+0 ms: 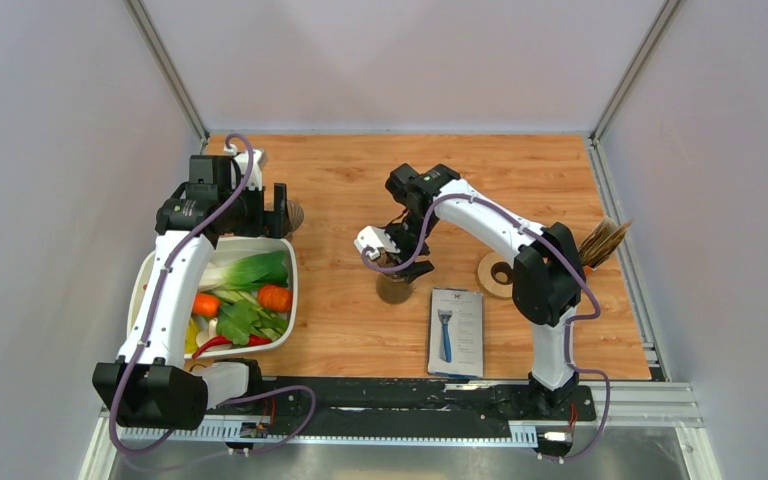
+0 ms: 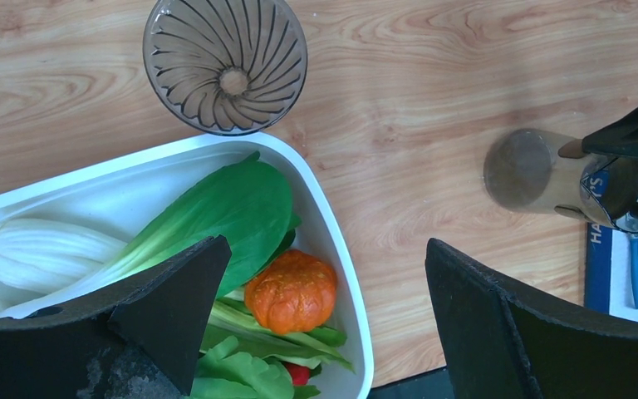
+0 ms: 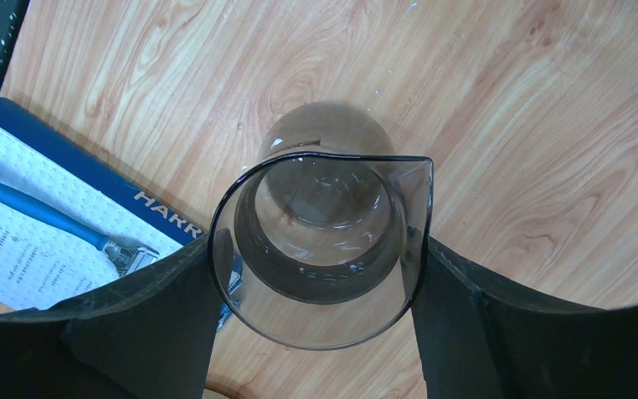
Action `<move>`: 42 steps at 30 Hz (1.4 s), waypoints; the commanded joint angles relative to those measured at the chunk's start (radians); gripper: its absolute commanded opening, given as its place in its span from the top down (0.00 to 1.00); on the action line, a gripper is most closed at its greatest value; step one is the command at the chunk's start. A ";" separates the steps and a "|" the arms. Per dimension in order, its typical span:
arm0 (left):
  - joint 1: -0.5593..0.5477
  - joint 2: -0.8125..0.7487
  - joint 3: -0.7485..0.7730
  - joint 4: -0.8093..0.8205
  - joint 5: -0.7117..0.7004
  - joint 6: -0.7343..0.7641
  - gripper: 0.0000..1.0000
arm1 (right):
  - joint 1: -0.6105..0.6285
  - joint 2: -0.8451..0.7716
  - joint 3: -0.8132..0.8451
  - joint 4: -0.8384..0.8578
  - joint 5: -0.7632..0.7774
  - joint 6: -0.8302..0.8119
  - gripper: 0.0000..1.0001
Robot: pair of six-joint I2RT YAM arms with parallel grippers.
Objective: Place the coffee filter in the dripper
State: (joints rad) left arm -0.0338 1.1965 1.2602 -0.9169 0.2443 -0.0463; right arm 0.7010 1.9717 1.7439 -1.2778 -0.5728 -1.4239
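Observation:
The dripper (image 2: 225, 65), a brownish ribbed cone, stands on the wooden table just beyond the white bowl (image 2: 345, 274); the top view shows the dripper (image 1: 294, 215) beside my left gripper (image 1: 278, 212). In its wrist view the left gripper (image 2: 328, 249) hangs wide open and empty over the bowl's rim. My right gripper (image 3: 320, 249) is opening around the rim of a clear glass carafe (image 3: 324, 216), one finger at each side. The carafe (image 1: 394, 288) stands mid-table. A tan bundle that looks like coffee filters (image 1: 600, 243) stands at the far right, behind the right arm.
The bowl holds bok choy (image 2: 216, 208), an orange pumpkin (image 2: 292, 291) and other vegetables. A boxed blue razor (image 1: 456, 330) lies near the right arm's base. A wooden ring (image 1: 500, 273) sits beside the right elbow. Grey walls enclose the table on three sides.

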 commanded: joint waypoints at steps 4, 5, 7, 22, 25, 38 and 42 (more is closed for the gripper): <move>0.008 0.003 0.018 0.004 0.054 0.036 0.00 | 0.012 -0.023 0.003 0.014 0.014 -0.161 0.14; 0.008 0.003 0.018 0.002 0.065 0.042 0.00 | 0.012 -0.027 -0.007 0.030 0.023 -0.166 0.12; 0.008 0.003 0.017 0.002 0.080 0.046 0.00 | 0.012 -0.032 -0.017 0.048 0.027 -0.173 0.09; 0.009 -0.022 0.010 -0.007 0.115 0.071 0.00 | 0.012 -0.152 -0.015 0.066 0.028 -0.139 0.00; 0.008 -0.029 0.002 -0.009 0.113 0.074 0.00 | 0.012 -0.184 -0.017 0.058 0.032 -0.134 0.00; 0.009 -0.070 0.004 0.010 0.101 0.060 0.00 | -0.346 -0.303 0.105 0.056 -0.082 0.396 0.01; 0.009 -0.074 0.003 0.027 0.112 0.054 0.00 | -0.505 -0.386 -0.046 0.151 0.030 0.675 0.00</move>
State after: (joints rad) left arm -0.0322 1.1461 1.2572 -0.9237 0.3386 0.0071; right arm 0.2966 1.6859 1.7924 -1.1854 -0.5999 -1.0695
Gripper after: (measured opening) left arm 0.995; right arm 0.998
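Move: The glass carafe is between the right fingers, which hold it near the rim; its middle is about 5 cm below the hand, with no real offset sideways. From that hand, the booklet with the razor lies some 12 cm right and 8 back, the tape roll 21 cm right and 3 ahead, and the dripper 21 cm left and 13 ahead. From the left hand, the carafe is roughly 23 cm right, 4 back and 16 lower. Open the right gripper wide to let go of the standing carafe, easing about 1 cm forward as the fingers spread. Lift clear above the rim, then sweep right and forward away from it while still climbing, to end about 12 cm higher and 12 cm right, turning the wrist clockwise some 40 degrees in the sweep. ##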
